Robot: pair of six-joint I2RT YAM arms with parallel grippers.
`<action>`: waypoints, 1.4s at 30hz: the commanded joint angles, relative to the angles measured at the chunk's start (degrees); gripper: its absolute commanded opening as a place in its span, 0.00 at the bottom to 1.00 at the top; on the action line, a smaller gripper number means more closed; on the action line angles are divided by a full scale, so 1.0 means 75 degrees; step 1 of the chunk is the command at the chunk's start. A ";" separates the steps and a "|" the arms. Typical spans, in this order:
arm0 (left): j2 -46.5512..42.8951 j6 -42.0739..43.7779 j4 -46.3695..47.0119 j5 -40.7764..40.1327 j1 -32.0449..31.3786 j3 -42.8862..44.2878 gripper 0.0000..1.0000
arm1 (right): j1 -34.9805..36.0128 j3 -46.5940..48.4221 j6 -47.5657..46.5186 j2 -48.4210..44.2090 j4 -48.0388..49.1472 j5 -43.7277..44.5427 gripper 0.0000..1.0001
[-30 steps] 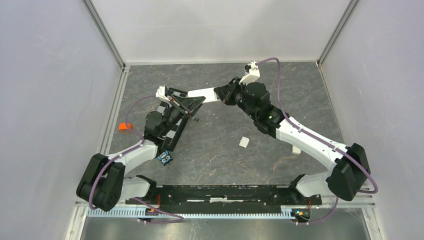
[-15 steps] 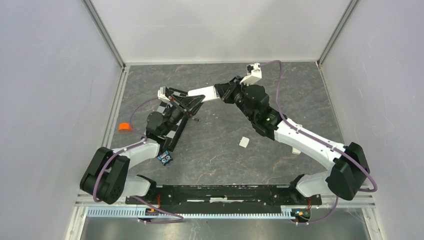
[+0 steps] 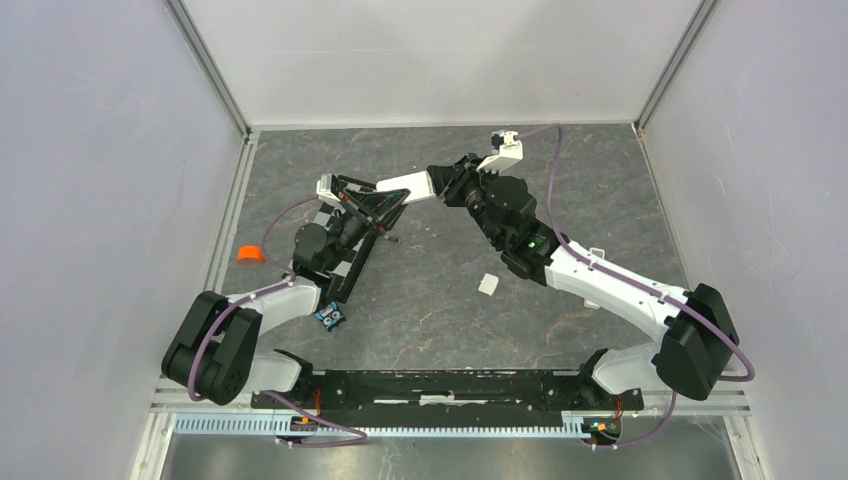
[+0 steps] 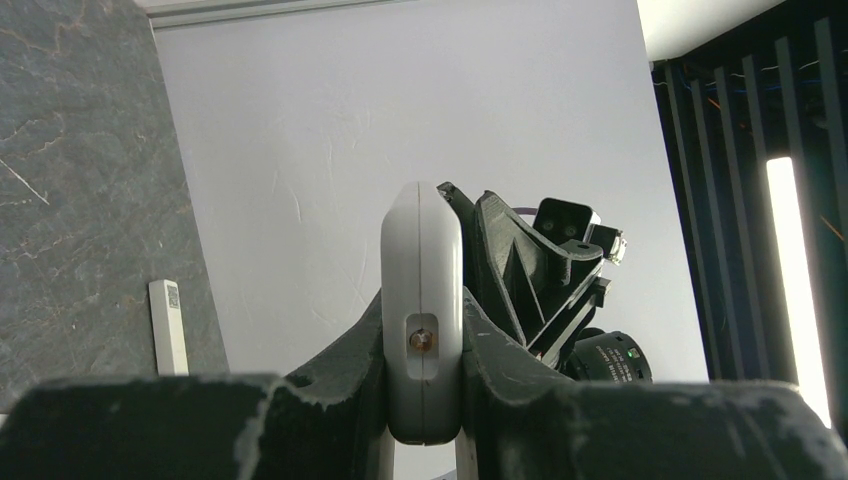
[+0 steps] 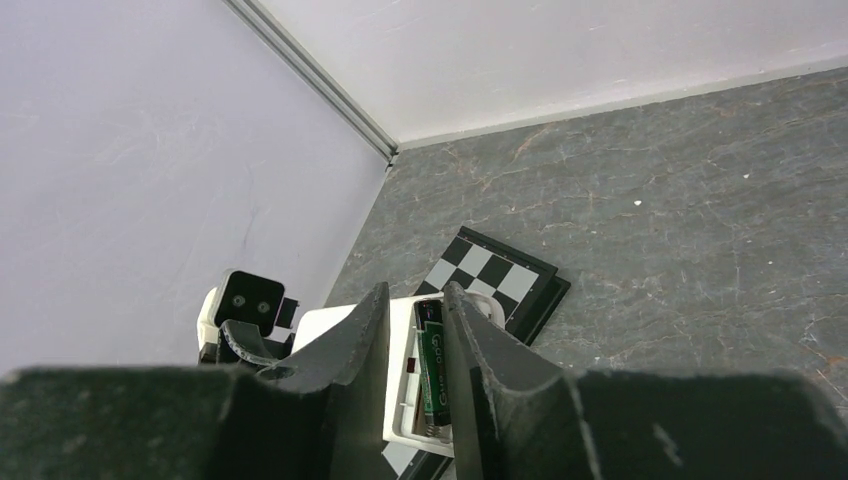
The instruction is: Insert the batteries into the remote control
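Note:
My left gripper (image 3: 383, 200) is shut on the white remote control (image 3: 405, 187) and holds it off the table; the left wrist view shows it end-on (image 4: 421, 300), clamped between both fingers. The right gripper (image 3: 443, 185) is at the remote's other end. In the right wrist view its fingers (image 5: 412, 300) stand a little apart over the open battery bay of the remote (image 5: 403, 370). A green and black battery (image 5: 435, 365) lies in that bay, close against the right finger, with a gap to the left one. The right gripper is open.
A black-and-white chessboard (image 5: 500, 275) lies on the grey table below the remote, also under the left arm (image 3: 345, 275). On the table lie a small white square piece (image 3: 488, 284), a blue toy (image 3: 330, 316), an orange object (image 3: 250, 253) and a white strip (image 4: 168, 325). White walls stand close around.
The right gripper's jaws have opened a little at the remote's end and its wrist has turned slightly. The left gripper still holds the remote in the same place.

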 commanded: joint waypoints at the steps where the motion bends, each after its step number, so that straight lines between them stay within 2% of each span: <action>1: -0.0236 -0.0416 0.1234 0.0149 -0.0050 0.0283 0.02 | -0.0021 -0.0203 -0.0255 0.0117 -0.0342 0.0154 0.32; 7: -0.0252 -0.0116 0.1138 0.0164 -0.0056 0.0284 0.02 | -0.0033 0.0205 -0.0195 0.0002 -0.0769 0.0085 0.34; 10: -0.0284 0.0117 0.1081 0.0194 -0.0040 0.0260 0.02 | -0.0082 0.0516 -0.0180 -0.0015 -0.1023 -0.0177 0.39; 16: -0.0374 0.0827 0.0851 0.0207 -0.0012 0.0177 0.02 | -0.0138 0.1042 -0.0096 -0.0193 -0.1515 -0.0666 0.62; 17: -0.0377 0.0924 0.0790 0.0207 0.0003 0.0176 0.02 | -0.0135 0.1041 -0.0045 -0.0291 -0.1611 -0.0638 0.69; 21: -0.0313 0.1290 0.0755 0.0220 0.0015 0.0210 0.02 | -0.0138 0.0551 0.0697 -0.0979 -0.1924 0.0339 0.87; 25: -0.0230 0.1433 0.1009 0.0248 0.0024 0.0257 0.02 | -0.0138 0.0022 0.1442 -0.1508 -0.2110 0.0901 0.95; 30: -0.0252 0.1546 0.1187 0.0295 0.0020 0.0306 0.02 | -0.0138 -0.0043 0.3120 -0.1536 -0.2652 0.0546 0.98; 33: -0.0269 0.1656 0.1237 0.0337 0.0031 0.0365 0.02 | -0.0138 -0.0132 0.3991 -0.1396 -0.2336 0.0022 0.98; 38: -0.0215 0.1711 0.1262 0.0347 0.0031 0.0456 0.02 | -0.0135 0.0025 0.4755 -0.0932 -0.2069 -0.0465 0.98; 42: -0.0222 0.1739 0.1319 0.0369 0.0034 0.0404 0.02 | -0.0138 -0.0193 0.5015 -0.0759 -0.1219 -0.0661 0.98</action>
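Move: The right hand's fingers still straddle the green battery in the remote's open back. The remote's middle is roughly 5 cm to its left, 2 cm back and 1 cm down. The loose second battery lies on the table about 4 cm ahead, 10 cm left and 31 cm below this hand, with the chessboard some 23 cm left, 2 cm ahead and 31 cm down. From the left hand, gripping the remote, the loose battery is 6 cm ahead, 3 cm left, 28 cm down. Sideways to its right by about 5 cm, with some backward and upward travel, the right hand pulls off the remote as its fingers spread wide; it then swings part of the way back left and sinks, rolling its left side up and tipping its fingertips down roughly 20 degrees. The left hand keeps its grip, lifting the remote 2–3 cm and tilting it upward. ##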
